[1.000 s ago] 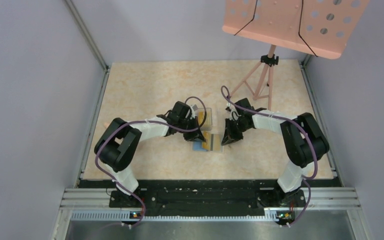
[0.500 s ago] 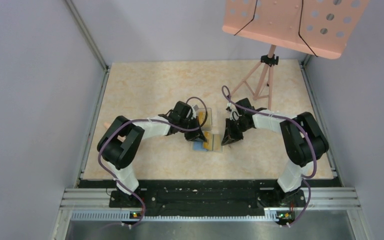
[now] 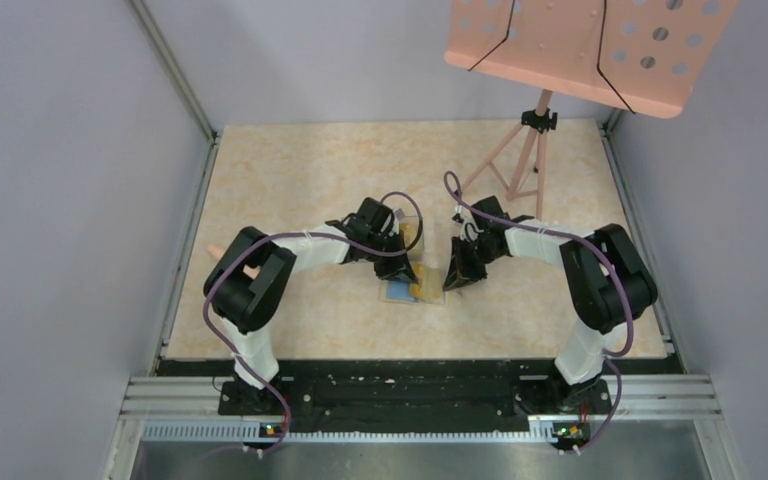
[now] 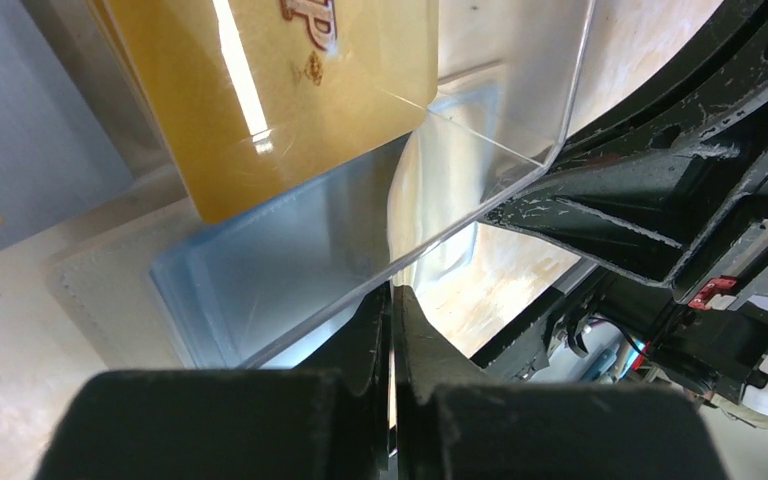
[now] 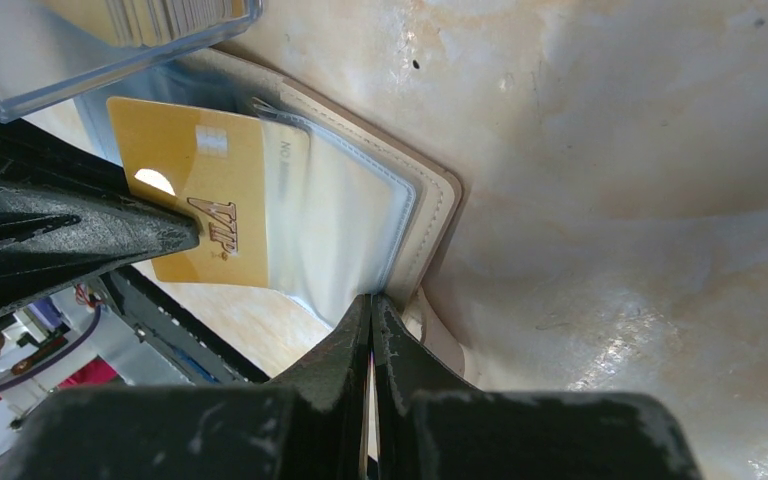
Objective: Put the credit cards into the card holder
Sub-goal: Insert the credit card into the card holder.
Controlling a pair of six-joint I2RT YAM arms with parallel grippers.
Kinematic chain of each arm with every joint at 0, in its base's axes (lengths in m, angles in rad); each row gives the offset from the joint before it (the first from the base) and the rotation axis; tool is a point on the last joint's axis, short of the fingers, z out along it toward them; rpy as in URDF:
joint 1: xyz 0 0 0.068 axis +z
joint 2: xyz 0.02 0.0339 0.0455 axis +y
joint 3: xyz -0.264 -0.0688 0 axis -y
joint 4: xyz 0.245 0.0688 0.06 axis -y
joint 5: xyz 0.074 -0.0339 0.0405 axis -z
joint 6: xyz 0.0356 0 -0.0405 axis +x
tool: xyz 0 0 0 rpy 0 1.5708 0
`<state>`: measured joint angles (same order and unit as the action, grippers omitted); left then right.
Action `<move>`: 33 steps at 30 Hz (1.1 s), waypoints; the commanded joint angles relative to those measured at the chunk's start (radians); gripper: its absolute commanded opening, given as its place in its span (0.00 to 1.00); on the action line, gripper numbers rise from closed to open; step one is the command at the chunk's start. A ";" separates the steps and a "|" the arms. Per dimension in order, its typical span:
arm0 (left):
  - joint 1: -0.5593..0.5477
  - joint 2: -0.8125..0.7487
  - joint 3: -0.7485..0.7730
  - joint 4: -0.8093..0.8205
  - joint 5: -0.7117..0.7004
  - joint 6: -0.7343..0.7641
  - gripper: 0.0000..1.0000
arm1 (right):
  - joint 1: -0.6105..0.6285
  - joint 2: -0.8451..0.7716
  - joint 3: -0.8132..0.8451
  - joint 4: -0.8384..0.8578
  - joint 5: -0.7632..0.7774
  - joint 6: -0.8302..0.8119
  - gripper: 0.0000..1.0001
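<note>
The card holder (image 3: 398,292) lies open on the table between both grippers, tan rim (image 5: 438,215) outside, light blue and clear sleeves inside (image 4: 250,270). A yellow credit card (image 5: 200,190) marked VIP sits partly inside a sleeve. My left gripper (image 4: 392,292) is shut with the card's edge between its fingertips. My right gripper (image 5: 372,300) is shut, its tips against the card holder's sleeve edge. More credit cards (image 5: 160,15) stand in the clear box.
The clear plastic box (image 3: 412,232) stands just behind the card holder, its wall (image 4: 500,130) right over the left fingertips. A pink music stand (image 3: 520,160) with its board (image 3: 580,50) is at the back right. Grey walls close the table in.
My left arm has shifted right, bringing its gripper closer over the card holder. The right arm has stayed still.
</note>
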<state>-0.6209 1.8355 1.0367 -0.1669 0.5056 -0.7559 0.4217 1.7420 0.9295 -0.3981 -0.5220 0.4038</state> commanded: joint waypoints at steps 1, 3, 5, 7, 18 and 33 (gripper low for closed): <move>-0.046 0.073 0.037 -0.042 -0.054 0.015 0.00 | 0.001 0.026 -0.015 0.010 0.029 -0.011 0.00; -0.058 0.073 0.052 -0.077 -0.071 0.026 0.00 | 0.001 0.028 -0.013 0.009 0.028 -0.013 0.00; -0.069 0.071 0.073 -0.135 -0.100 0.044 0.01 | 0.000 0.027 -0.011 0.008 0.027 -0.011 0.00; -0.082 0.061 0.099 -0.195 -0.145 0.065 0.08 | 0.000 0.026 -0.010 0.006 0.028 -0.013 0.00; -0.108 0.047 0.191 -0.397 -0.308 0.134 0.32 | 0.001 0.028 -0.003 0.001 0.026 -0.018 0.00; -0.141 0.105 0.266 -0.404 -0.237 0.128 0.39 | 0.000 0.032 -0.002 0.002 0.018 -0.020 0.00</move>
<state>-0.7471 1.9038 1.2690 -0.5648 0.2470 -0.6281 0.4206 1.7443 0.9295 -0.3992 -0.5274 0.4034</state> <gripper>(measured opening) 0.405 0.003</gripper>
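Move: The credit card, already partly in the right-hand sleeve of the card holder, has its middle about 1 cm ahead of the left hand's shut fingertips, 2 cm to their right and a centimetre below. The open holder's middle is right under those tips, some 2 cm down; the clear card box lies roughly 9 cm ahead and 6 cm to the left. From the right hand the card's middle is about 4 cm left, 1 cm ahead and level. On the card's protruding left part, the left fingertips nudge slightly right, then ease off leftward while travelling about 2 cm back towards the card's near end and sinking 1 cm. They open to nearly half, coming either side of its left edge, as the wrist tilts some 20 degrees to point more steeply down. The right hand stays put, its shut tips still on the holder's right edge. ##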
